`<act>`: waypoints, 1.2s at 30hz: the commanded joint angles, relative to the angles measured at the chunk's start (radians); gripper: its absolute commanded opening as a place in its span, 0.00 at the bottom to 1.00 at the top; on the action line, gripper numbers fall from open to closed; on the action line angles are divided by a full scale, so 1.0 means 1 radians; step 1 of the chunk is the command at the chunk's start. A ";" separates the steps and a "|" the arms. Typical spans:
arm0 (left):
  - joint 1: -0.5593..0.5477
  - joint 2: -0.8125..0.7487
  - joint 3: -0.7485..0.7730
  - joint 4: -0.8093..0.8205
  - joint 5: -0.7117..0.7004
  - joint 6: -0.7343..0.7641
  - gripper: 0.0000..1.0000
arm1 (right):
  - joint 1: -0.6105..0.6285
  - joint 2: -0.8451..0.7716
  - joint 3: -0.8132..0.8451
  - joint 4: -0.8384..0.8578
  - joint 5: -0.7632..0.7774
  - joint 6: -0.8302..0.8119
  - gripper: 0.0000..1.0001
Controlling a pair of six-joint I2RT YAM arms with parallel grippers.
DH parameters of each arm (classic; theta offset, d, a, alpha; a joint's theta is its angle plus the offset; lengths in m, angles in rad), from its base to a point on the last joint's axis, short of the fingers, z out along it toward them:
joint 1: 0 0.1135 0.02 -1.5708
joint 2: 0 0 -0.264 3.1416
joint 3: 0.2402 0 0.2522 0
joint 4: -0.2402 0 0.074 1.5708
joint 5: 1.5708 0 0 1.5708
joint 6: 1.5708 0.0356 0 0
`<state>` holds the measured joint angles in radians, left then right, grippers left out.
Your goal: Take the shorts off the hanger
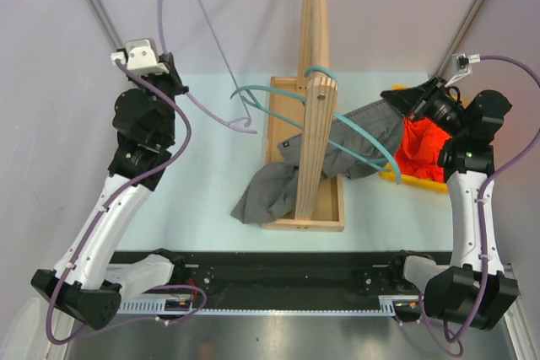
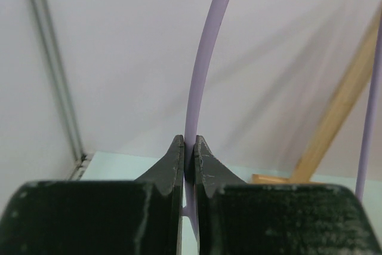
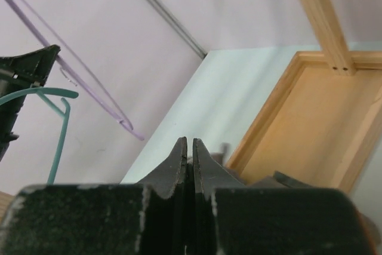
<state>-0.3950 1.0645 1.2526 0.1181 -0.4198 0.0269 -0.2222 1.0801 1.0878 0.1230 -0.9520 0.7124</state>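
Observation:
The dark grey shorts [image 1: 337, 153] hang from my right gripper, beneath a bare teal hanger [image 1: 375, 142] that is hooked over the wooden rack's top. They trail down over the rack's base to the table. My right gripper [image 1: 403, 100] is shut on their right end. In the right wrist view its jaws [image 3: 190, 144] are pressed together on dark cloth, with more grey fabric [image 3: 292, 180] just beyond. The orange-red shorts [image 1: 420, 151] lie in a yellow bin [image 1: 422, 183] under the right wrist. My left gripper [image 1: 171, 73] [image 2: 190, 147], raised at the far left, is shut on a bare lilac hanger [image 1: 211, 40] [image 2: 206, 58].
The wooden rack's tray base [image 1: 325, 212] sits mid-table. The teal hanger's left end sticks out left of the upright, close to the lilac hanger's lower end [image 1: 245, 126] [image 3: 95, 100]. Walls with metal rails close in at the back and sides.

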 commanded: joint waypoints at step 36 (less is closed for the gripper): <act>0.002 -0.373 -0.352 -0.500 0.294 -0.449 0.00 | -0.489 0.490 1.202 0.190 0.186 0.412 0.00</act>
<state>-0.3943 0.7361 0.9203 -0.3893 -0.1745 -0.3775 -0.6254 1.4693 2.1372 0.2153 -0.8551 0.9760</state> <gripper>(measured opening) 0.086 0.052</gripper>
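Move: My right hand holds the grey shorts by one end. The yellow bin lies about 15 cm to its right, 11 cm farther out and 38 cm below. The shorts' loose end is some 26 cm left, 9 cm back and 38 cm below, and the post top is 15 cm left, 14 cm back and 10 cm above. From my left hand, holding the lilac hanger, the post top is about 27 cm right, 17 cm back and level. I swing my right hand about 6 cm left towards the post. Then I sweep it right and haul it up steeply, some 29 cm above its start, tipping the fingers up about 30 degrees and turning them clockwise, still gripping the shorts. Meanwhile my left hand keeps the lilac hanger and sinks about 17 cm, then also draws back 8 cm beside the rack, tipping its fingers down. ##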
